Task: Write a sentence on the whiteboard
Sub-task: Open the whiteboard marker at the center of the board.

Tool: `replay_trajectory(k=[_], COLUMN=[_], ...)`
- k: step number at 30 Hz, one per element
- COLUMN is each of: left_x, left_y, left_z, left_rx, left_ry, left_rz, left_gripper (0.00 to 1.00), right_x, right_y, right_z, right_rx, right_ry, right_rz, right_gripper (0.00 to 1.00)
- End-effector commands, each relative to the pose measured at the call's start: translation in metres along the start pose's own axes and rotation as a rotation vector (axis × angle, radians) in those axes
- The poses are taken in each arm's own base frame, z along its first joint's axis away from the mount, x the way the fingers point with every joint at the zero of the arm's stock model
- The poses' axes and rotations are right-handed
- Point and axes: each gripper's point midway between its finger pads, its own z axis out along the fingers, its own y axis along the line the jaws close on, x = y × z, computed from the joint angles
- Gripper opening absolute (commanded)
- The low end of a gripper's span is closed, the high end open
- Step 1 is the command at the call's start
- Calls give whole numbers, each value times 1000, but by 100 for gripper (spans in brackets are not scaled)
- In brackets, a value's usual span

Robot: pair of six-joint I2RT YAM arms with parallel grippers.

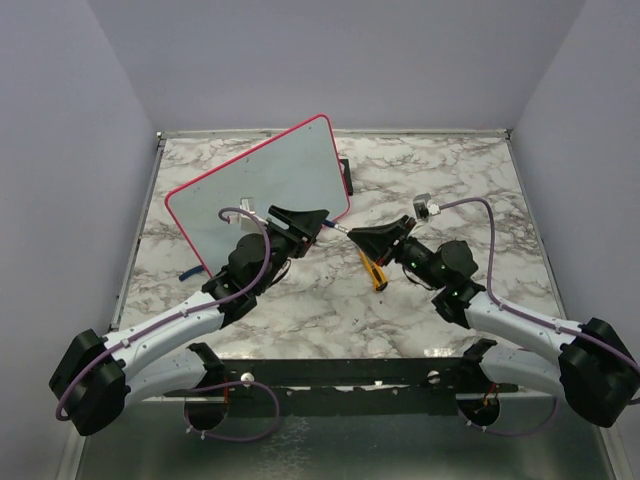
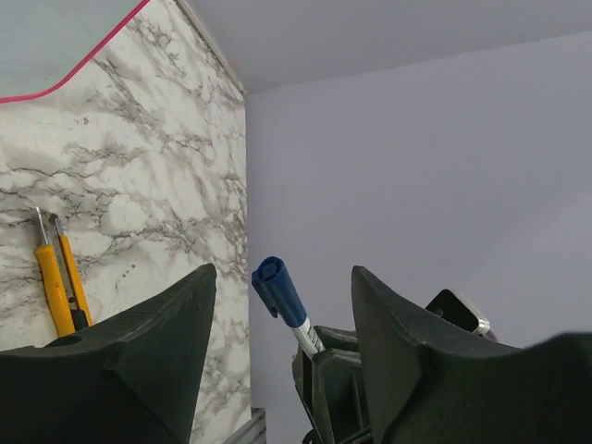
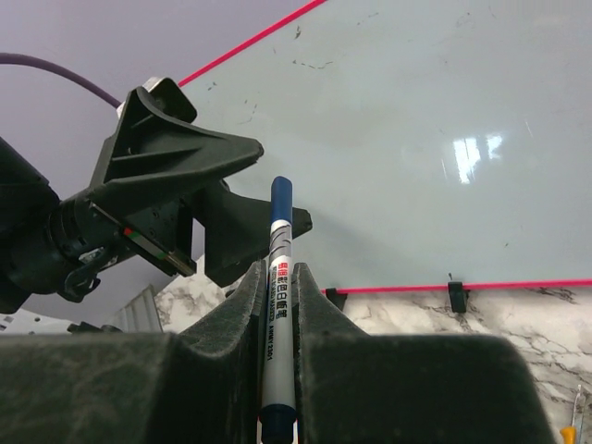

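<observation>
The whiteboard, pale with a thin red frame, stands tilted at the back left and fills the right wrist view. Its face shows only faint smudges; the sentence is not in view. My right gripper is shut on a white marker with a blue cap, which points toward the left arm. My left gripper faces it, open, with the blue cap between its fingers and a gap on each side. The two grippers meet tip to tip over the table's middle, just off the board's lower right corner.
A yellow-handled tool lies on the marble table under the right gripper and also shows in the left wrist view. A small blue item lies by the board's near left corner. Lilac walls enclose the table.
</observation>
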Motion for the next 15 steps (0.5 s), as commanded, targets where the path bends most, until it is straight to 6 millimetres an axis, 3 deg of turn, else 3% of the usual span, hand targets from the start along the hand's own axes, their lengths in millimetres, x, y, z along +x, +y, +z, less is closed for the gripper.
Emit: replay_trajectory(k=[1, 8, 15], left_x=[-4, -5, -5], left_y=[2, 0, 1], left_z=[0, 2, 3], left_rx=[4, 5, 0], left_ry=[-24, -26, -33], left_rz=[-49, -52, -65], left_gripper=[59, 51, 36], right_x=[-19, -15, -13], right_y=[7, 11, 13], right_z=[7, 10, 12], right_rx=[-11, -27, -26], right_ry=[-71, -60, -58], right_rz=[-31, -32, -35], right_gripper=[1, 1, 1])
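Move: The marker's blue cap lies about 1 cm ahead and 2 cm right of the left hand, level with it, and some 3 cm ahead and 5 cm left of the right hand, which already grips the marker's body. From the left hand, the yellow cutter lies roughly 20 cm below, 13 cm right and 2 cm back; the whiteboard's middle is about 15 cm ahead, 15 cm left and 20 cm below. The left fingers narrow around the blue cap while the right hand feeds the gripped marker about 1 cm left. ##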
